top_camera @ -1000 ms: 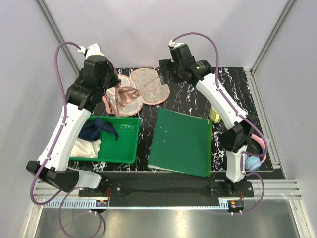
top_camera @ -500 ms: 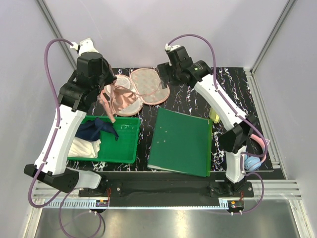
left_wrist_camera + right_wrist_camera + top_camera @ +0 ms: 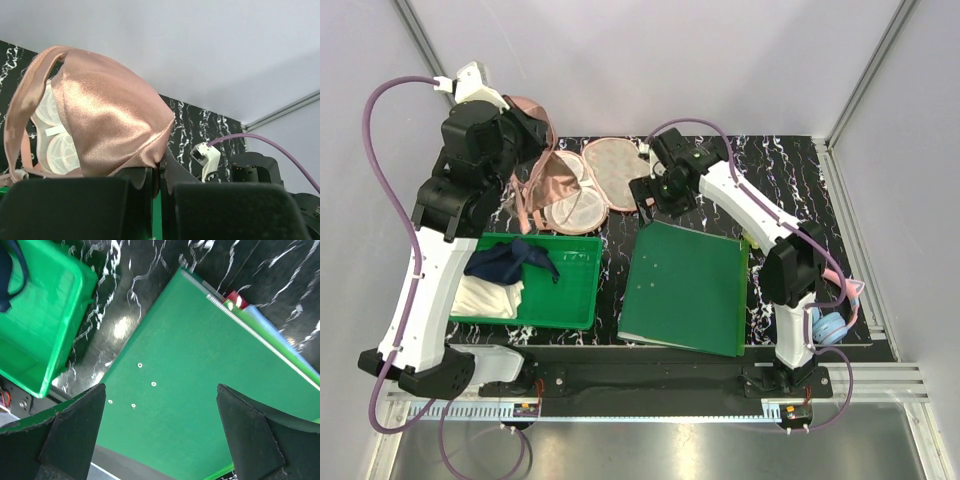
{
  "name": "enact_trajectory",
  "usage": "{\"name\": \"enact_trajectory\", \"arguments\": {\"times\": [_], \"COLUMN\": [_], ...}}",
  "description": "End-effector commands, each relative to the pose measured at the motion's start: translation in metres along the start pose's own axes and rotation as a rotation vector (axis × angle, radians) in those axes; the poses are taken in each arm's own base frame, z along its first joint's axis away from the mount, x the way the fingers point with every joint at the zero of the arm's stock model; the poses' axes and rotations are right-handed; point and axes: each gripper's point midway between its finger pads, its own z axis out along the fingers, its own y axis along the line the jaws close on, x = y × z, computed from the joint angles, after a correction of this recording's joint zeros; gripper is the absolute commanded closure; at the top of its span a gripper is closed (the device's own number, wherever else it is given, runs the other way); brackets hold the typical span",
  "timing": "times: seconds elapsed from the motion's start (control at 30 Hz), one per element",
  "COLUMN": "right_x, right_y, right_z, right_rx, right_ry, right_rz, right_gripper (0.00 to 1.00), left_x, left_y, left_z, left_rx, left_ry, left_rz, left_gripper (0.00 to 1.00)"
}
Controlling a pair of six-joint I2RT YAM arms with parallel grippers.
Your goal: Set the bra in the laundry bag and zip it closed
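My left gripper [image 3: 528,122] is raised over the table's far left and is shut on the bra [image 3: 558,180]. The bra hangs from it in a shiny salmon-pink drape, its lower cups near the table. In the left wrist view the left gripper [image 3: 160,169] pinches a fold of the bra [image 3: 105,120] between closed jaws. The laundry bag [image 3: 615,165] lies open on the black marbled table just right of the hanging bra. My right gripper [image 3: 655,190] hovers open beside the bag; in its wrist view the right gripper [image 3: 160,390] holds nothing.
A green bin [image 3: 575,275] at the near left holds a dark blue cloth [image 3: 515,262] and a white cloth [image 3: 490,298]. A flat green board [image 3: 690,290] lies at centre right under my right gripper. Blue and pink headphones [image 3: 832,322] sit by the right arm's base.
My left gripper has risen and swung back-left, lifting the bra off the table. My right gripper has come forward and down from behind the bag to the green board's far edge.
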Motion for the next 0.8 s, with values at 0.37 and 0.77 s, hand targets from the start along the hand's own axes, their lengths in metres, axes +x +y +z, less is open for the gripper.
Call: {"name": "enact_trajectory", "arguments": {"times": [0.37,0.77], "right_x": [-0.130,-0.149], "right_y": [0.164,0.224], "right_z": [-0.139,-0.116], "right_rx": [-0.554,-0.591], "right_ry": [-0.773,-0.812], "right_rz": [-0.044,-0.122], "right_gripper": [0.00,0.00], "left_x": [-0.023,-0.011], "left_y": [0.000,0.009], "left_z": [-0.003,-0.007], "left_rx": [-0.041,-0.068], "left_ry": [-0.074,-0.053], "left_rz": [-0.123,-0.161], "left_gripper": [1.00,1.00]}}
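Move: I hold the bra pinched in my left hand; its hanging part sits about 10 cm below that hand and 4 cm to the left. From my right hand, that hanging part is some 24 cm left and 20 cm up, hardly any farther forward. The laundry bag lies about 14 cm left, 5 cm ahead and 17 cm below my right hand. The green folder's middle is roughly 16 cm back, 7 cm right and 17 cm below it. My right hand sweeps up about 20 cm and left nearly as far, off the green folder and in towards the bra hanging from my left hand. On the way I swing its wide-open fingers some 50 degrees, from pointing down to pointing left at the cloth. My left hand stays high, keeps its pinch on the bra and rolls only slightly. ##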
